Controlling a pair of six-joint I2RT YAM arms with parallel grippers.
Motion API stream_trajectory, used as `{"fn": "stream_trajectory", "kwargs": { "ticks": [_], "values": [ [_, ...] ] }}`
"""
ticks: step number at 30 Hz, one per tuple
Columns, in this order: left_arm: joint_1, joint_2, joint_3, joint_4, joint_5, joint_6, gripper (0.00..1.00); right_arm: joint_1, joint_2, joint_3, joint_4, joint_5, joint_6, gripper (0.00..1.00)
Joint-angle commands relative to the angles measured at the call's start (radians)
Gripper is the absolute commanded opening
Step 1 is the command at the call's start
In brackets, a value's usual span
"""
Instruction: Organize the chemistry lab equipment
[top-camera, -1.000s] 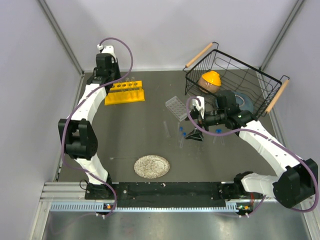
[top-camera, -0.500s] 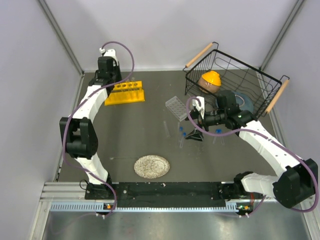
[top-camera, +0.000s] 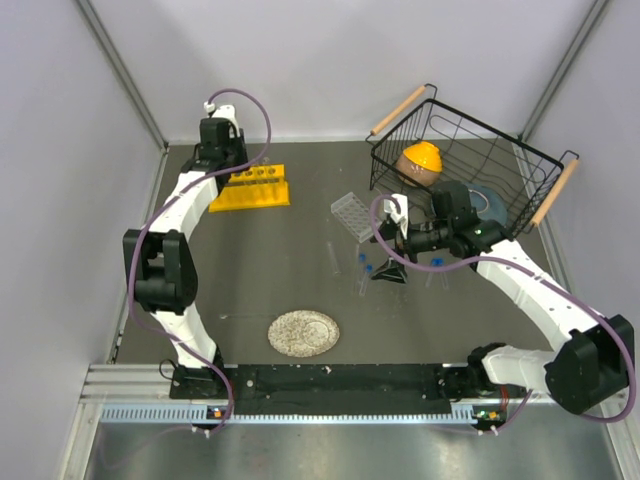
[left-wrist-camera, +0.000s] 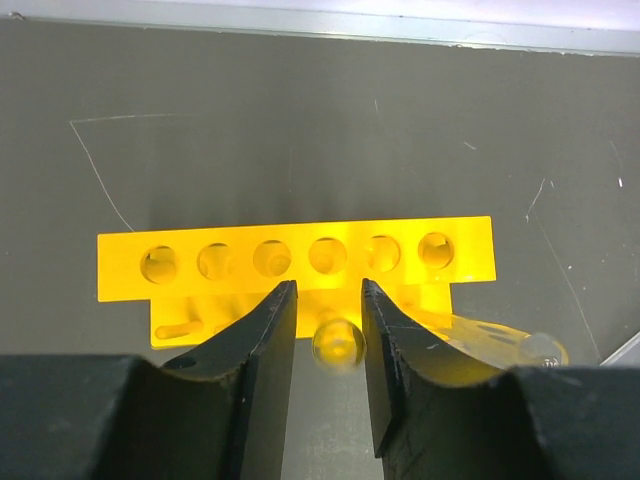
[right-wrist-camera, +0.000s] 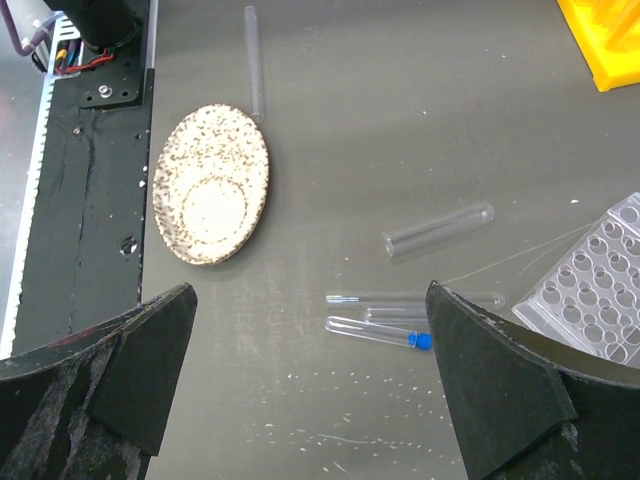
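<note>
The yellow tube rack (top-camera: 250, 187) stands at the back left, and my left gripper (top-camera: 222, 160) hangs over its left end. In the left wrist view the rack (left-wrist-camera: 300, 258) shows its holes. A clear test tube's rounded end (left-wrist-camera: 338, 342) sits between my left gripper's (left-wrist-camera: 325, 305) narrowly parted fingers, with a gap on its left side. Mid-table, my right gripper (top-camera: 388, 272) is wide open and holds nothing. Below it lie a blue-capped vial (right-wrist-camera: 378, 332), thin tubes (right-wrist-camera: 415, 299) and a wider test tube (right-wrist-camera: 438, 229). The clear grid rack (right-wrist-camera: 590, 290) lies beside them.
A black wire basket (top-camera: 470, 160) with wooden handles stands at the back right with an orange object (top-camera: 420, 160) in it. The speckled plate (top-camera: 303, 333) lies near the front, and one more tube (right-wrist-camera: 254, 60) lies beside it.
My left gripper has moved lower over the rack and its fingers have parted a little. The right arm has not moved.
</note>
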Motion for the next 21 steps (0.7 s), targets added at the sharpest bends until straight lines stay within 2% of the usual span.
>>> {"fn": "stream_trajectory", "kwargs": {
  "ticks": [1, 7, 14, 21],
  "values": [
    [-0.003, -0.018, -0.017, 0.047, -0.004, 0.001, 0.40, -0.009, 0.004, 0.004, 0.002, -0.018, -0.034, 0.99],
    [-0.003, -0.061, -0.030, 0.038, -0.027, -0.004, 0.54, -0.009, 0.007, 0.004, -0.004, -0.012, -0.045, 0.99],
    [-0.003, -0.187, -0.057, 0.038, -0.085, -0.008, 0.68, -0.009, 0.006, 0.001, -0.012, -0.012, -0.061, 0.99],
    [-0.002, -0.342, -0.158, 0.053, -0.137, -0.043, 0.77, -0.009, -0.002, -0.007, -0.021, -0.011, -0.090, 0.99]
  ]
}}
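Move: My left hand's fingers are round the upper end of the test tube standing at the yellow rack's front row, its middle roughly 5 cm below them, neither ahead nor to the side. Two placed tubes stand level with it, about 3 and 6 cm to the right. The rack's middle is some 2 cm ahead, 2 cm left and 12 cm down. From my idle right hand the tube lies about 29 cm ahead, 32 cm left and 6 cm lower. I open my left fingers steadily from just about the tube's width to roughly three-quarters wide, letting go of the tube while the hand barely settles. Then, still opening, I lift away from the tube and rack with gathering speed, about 6 cm up and 4 cm back with a little drift left, tipping the fingers up some 5 degrees. ##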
